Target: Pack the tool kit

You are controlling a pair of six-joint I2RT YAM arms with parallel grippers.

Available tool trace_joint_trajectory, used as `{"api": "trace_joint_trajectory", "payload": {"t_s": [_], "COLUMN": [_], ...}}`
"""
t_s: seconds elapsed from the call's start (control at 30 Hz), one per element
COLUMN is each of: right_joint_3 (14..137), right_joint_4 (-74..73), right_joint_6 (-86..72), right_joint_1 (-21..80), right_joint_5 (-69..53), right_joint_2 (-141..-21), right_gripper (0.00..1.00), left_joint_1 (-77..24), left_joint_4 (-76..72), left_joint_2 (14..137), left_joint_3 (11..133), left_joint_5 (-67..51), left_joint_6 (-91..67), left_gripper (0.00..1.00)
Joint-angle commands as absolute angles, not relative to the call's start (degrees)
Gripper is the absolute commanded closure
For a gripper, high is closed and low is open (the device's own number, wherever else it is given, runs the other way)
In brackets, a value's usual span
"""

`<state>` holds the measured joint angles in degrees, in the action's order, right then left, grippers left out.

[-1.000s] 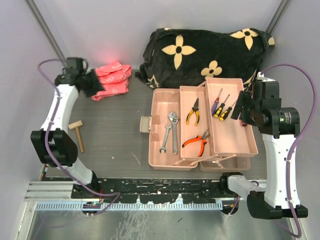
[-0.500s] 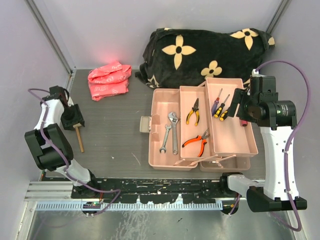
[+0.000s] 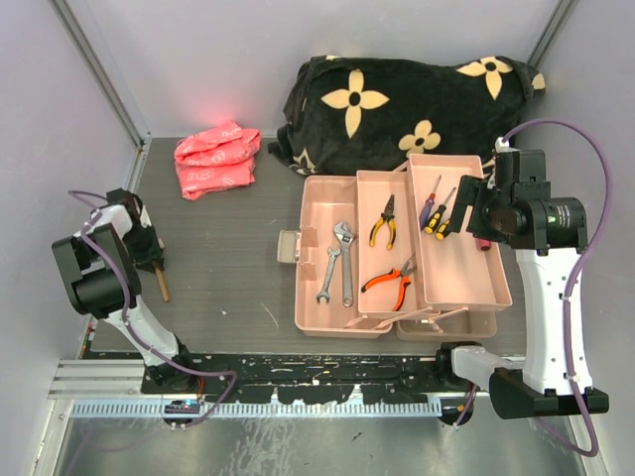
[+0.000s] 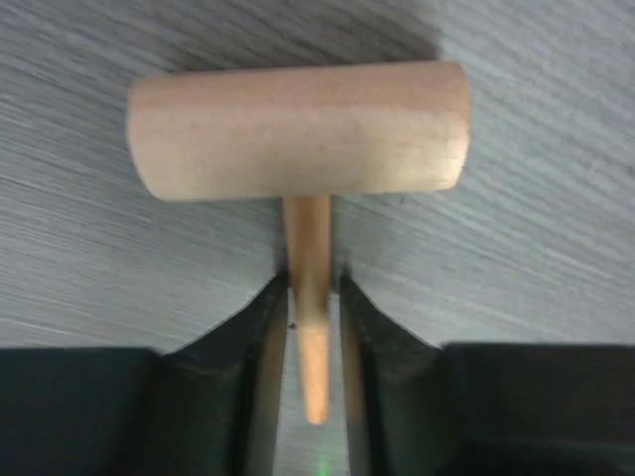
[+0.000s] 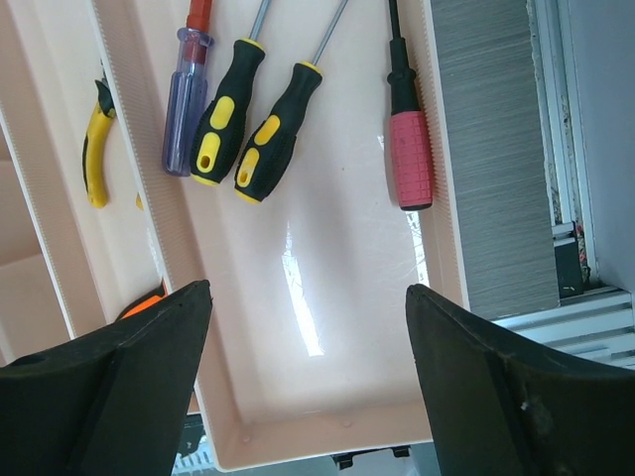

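Note:
A wooden mallet [image 4: 298, 129] lies on the table at the left; only its handle [image 3: 160, 283] and one end of its head show from above. My left gripper [image 3: 149, 248] is down on it, and in the left wrist view [image 4: 310, 297] the jaws are closed narrowly on the handle just below the head. The pink toolbox [image 3: 317, 198] stands open at the right with wrenches [image 3: 342, 263], yellow pliers [image 3: 383, 220], orange pliers [image 3: 390, 281] and screwdrivers [image 3: 437, 213] inside. My right gripper [image 3: 476, 213] hangs wide open and empty above the right tray [image 5: 327, 297], near several screwdrivers [image 5: 228, 119].
A folded pink cloth [image 3: 216, 159] lies at the back left. A black flower-print bag [image 3: 397, 99] sits behind the toolbox. The left wall is close to the mallet. Bare table lies between the mallet and the toolbox.
My left arm swung from the pink cloth down to the mallet, and its jaws closed round the handle. The right gripper shifted slightly over the tray.

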<state>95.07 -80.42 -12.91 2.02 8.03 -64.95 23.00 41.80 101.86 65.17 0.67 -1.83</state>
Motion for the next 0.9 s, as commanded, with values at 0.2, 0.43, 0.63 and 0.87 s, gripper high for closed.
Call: {"api": "trace_joint_trajectory", "payload": {"t_s": [0.2, 0.43, 0.63, 0.87], "right_joint_3": [96.99, 96.6, 95.1, 94.35], "right_joint_4": [-80.09, -79.69, -78.09, -78.97], "right_joint_6": [-11.91, -11.96, -12.46, -12.7], "right_joint_1": [1.93, 1.93, 1.93, 1.92], "right_joint_5": [7.95, 8.43, 7.75, 7.65], "right_joint_2": [-64.62, -64.18, -63.66, -62.06], "right_gripper": [0.16, 0.16, 0.15, 0.16], "left_joint_1": [23.15, 18.95, 2.68, -17.14], "left_joint_4": [37.92, 48.95, 48.51, 37.5], "left_joint_2": [103.79, 96.52, 93.04, 91.01], "left_joint_3": [66.9, 83.12, 99.7, 100.35], "left_joint_5": [-1.26, -15.88, -29.21, -33.41], "left_joint_6": [-1.2, -6.83, -18.26, -31.93], "left_gripper": [1.0, 1.0, 1.0, 1.0]}}
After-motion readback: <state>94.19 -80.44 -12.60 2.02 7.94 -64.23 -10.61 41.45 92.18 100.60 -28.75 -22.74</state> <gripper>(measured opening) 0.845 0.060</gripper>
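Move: The left hand is down at the wooden mallet, open fingers already astride its handle: the mallet's middle is about 1 cm ahead and 1 cm below, head on the far side. The tool box's near compartment, with the wrenches, lies some 44 cm right and 3 cm ahead, its latch about 32 cm right and 7 cm ahead. The red cloth is roughly 30 cm ahead, 10 cm right. From the right hand, the mallet is about 67 cm left, 8 cm ahead, 30 cm below. The left fingers shut on the mallet's handle and pinch it about midway along, then lift it. The arm sweeps up and to the right, some 30 cm each way, towards the open tool box, swinging forward about 14 cm and easing slightly back at the end. The wrist turns roughly 60 degrees, tipping the fingers forward and to the right, with its grip kept. ##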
